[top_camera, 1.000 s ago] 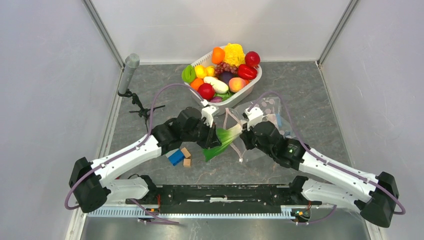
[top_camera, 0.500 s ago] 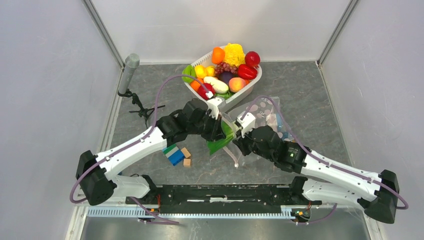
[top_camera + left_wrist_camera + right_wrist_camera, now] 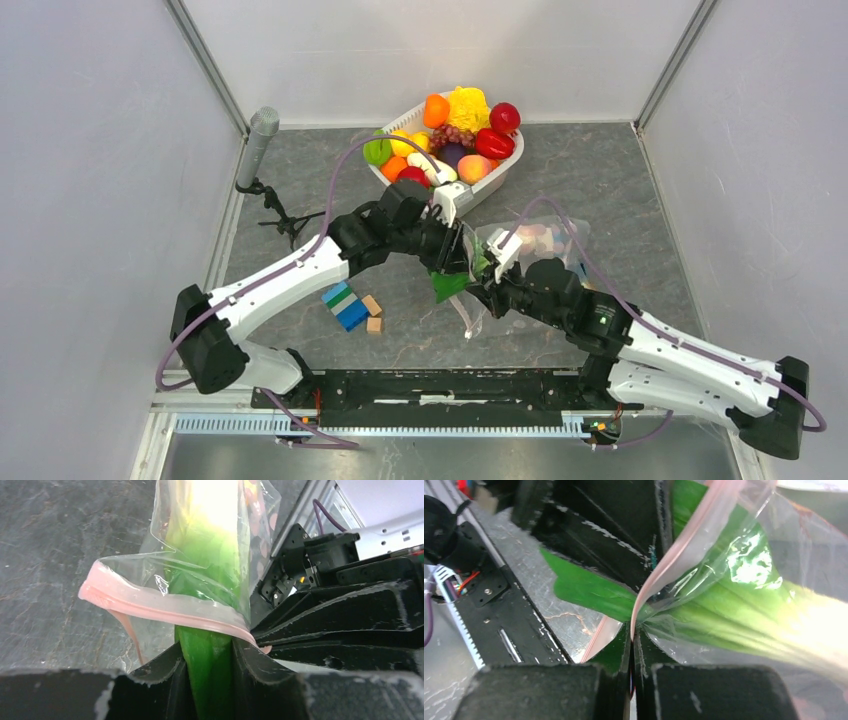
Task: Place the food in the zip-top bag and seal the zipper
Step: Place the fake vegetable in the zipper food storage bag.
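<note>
A long green toy leek [image 3: 207, 555] pokes through the mouth of the zip-top bag [image 3: 162, 570], its pale upper part inside and its dark green tail outside. My left gripper [image 3: 206, 647] is opening around that tail, a finger on each side of it just below the pink zipper [image 3: 150, 605]. My right gripper [image 3: 633, 630] is shut on the zipper [image 3: 684, 540], holding the bag's mouth edge up. Through the plastic the leek [image 3: 744, 610] shows. From above, the two grippers [image 3: 452, 250] [image 3: 490, 278] meet at the bag [image 3: 535, 245] mid-table. More food [image 3: 455, 140] fills the basket.
The white basket [image 3: 497, 182] stands at the back centre, close behind my left wrist. Blue and green blocks [image 3: 345, 306] and tan blocks [image 3: 372, 305] lie left of the bag. A microphone [image 3: 262, 125] on a small stand [image 3: 285, 215] is at the left wall.
My left arm has carried the leek to the right and pushed it deeper into the bag. My right arm has moved up and a little toward the front, keeping hold of the zipper.
</note>
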Motion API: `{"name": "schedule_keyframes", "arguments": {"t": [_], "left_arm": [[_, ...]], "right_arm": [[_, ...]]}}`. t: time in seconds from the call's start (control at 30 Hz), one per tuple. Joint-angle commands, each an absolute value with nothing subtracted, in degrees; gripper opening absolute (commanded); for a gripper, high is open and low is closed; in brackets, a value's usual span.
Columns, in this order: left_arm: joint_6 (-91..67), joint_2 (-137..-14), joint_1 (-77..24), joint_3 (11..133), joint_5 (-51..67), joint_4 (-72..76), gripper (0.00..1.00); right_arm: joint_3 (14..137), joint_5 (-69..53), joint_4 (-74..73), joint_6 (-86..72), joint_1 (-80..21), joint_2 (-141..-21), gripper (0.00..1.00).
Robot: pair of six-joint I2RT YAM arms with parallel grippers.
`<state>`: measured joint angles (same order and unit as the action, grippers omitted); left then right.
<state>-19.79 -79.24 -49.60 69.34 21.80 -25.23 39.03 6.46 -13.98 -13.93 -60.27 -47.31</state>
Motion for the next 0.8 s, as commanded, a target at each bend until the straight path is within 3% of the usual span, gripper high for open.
{"name": "schedule_keyframes", "arguments": {"t": [0.0,0.07,0.13,0.2,0.3,0.47,0.57,0.77], "left_arm": [[-16.23,-81.01,-49.8,71.53,27.33,-25.18,0.35],[-16.79,-80.89,-49.82,70.84,22.41,-25.4,0.46],[-17.88,-80.34,-49.83,70.57,18.98,-25.66,0.48],[-18.1,-79.56,-49.83,70.58,19.81,-25.18,0.58],[-17.5,-78.59,-49.82,71.69,20.67,-26.16,0.64],[-16.09,-72.38,-49.77,70.08,19.31,-26.64,0.9],[-15.73,-67.87,-49.74,68.3,17.5,-26.63,0.96],[-17.75,-57.52,-49.74,64.07,5.34,-26.72,0.98]], "right_arm": [[36.93,1.48,-6.9,-10.67,-60.56,-43.62,0.03],[37.51,0.54,-7.6,-9.79,-60.56,-43.31,0.03],[38.75,1.74,-10.89,-9.06,-60.56,-44.27,0.03],[41.1,6.84,-16.38,-9.0,-60.56,-46.33,0.03],[41.6,9.48,-19.27,-9.05,-60.56,-47.67,0.03],[39.47,19.67,-16.44,-14.7,-60.39,-44.21,0.03],[39.48,25.67,-15.87,-19.61,-59.79,-44.63,0.02],[35.27,20.73,1.48,-17.94,-59.81,-35.22,0.0]]}}
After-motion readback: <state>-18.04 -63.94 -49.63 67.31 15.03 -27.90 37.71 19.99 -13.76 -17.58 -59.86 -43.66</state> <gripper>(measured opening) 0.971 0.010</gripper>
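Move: The left hand still grips the leafy green vegetable, whose middle is about 6 cm to its right, 1 cm ahead and 3 cm lower; the zip bag's mouth is around the stalk, some 3 cm right, 1 cm back and 3 cm below. The basket stands about 26 cm ahead, 2 cm left and 14 cm lower. From the right hand, already pinching the zip rim, the vegetable's middle is roughly 4 cm ahead, 5 cm right and 1 cm below. Dipping about 1.5 cm at the bag mouth, the left fingers spread from part-open to wide and let go of the vegetable, then the hand withdraws up and left by some 5 cm each way, tipping about 10 degrees. The right hand keeps its pinch on the rim, easing slightly back and up, then down, then some 4 cm forward and right, turning clockwise. ##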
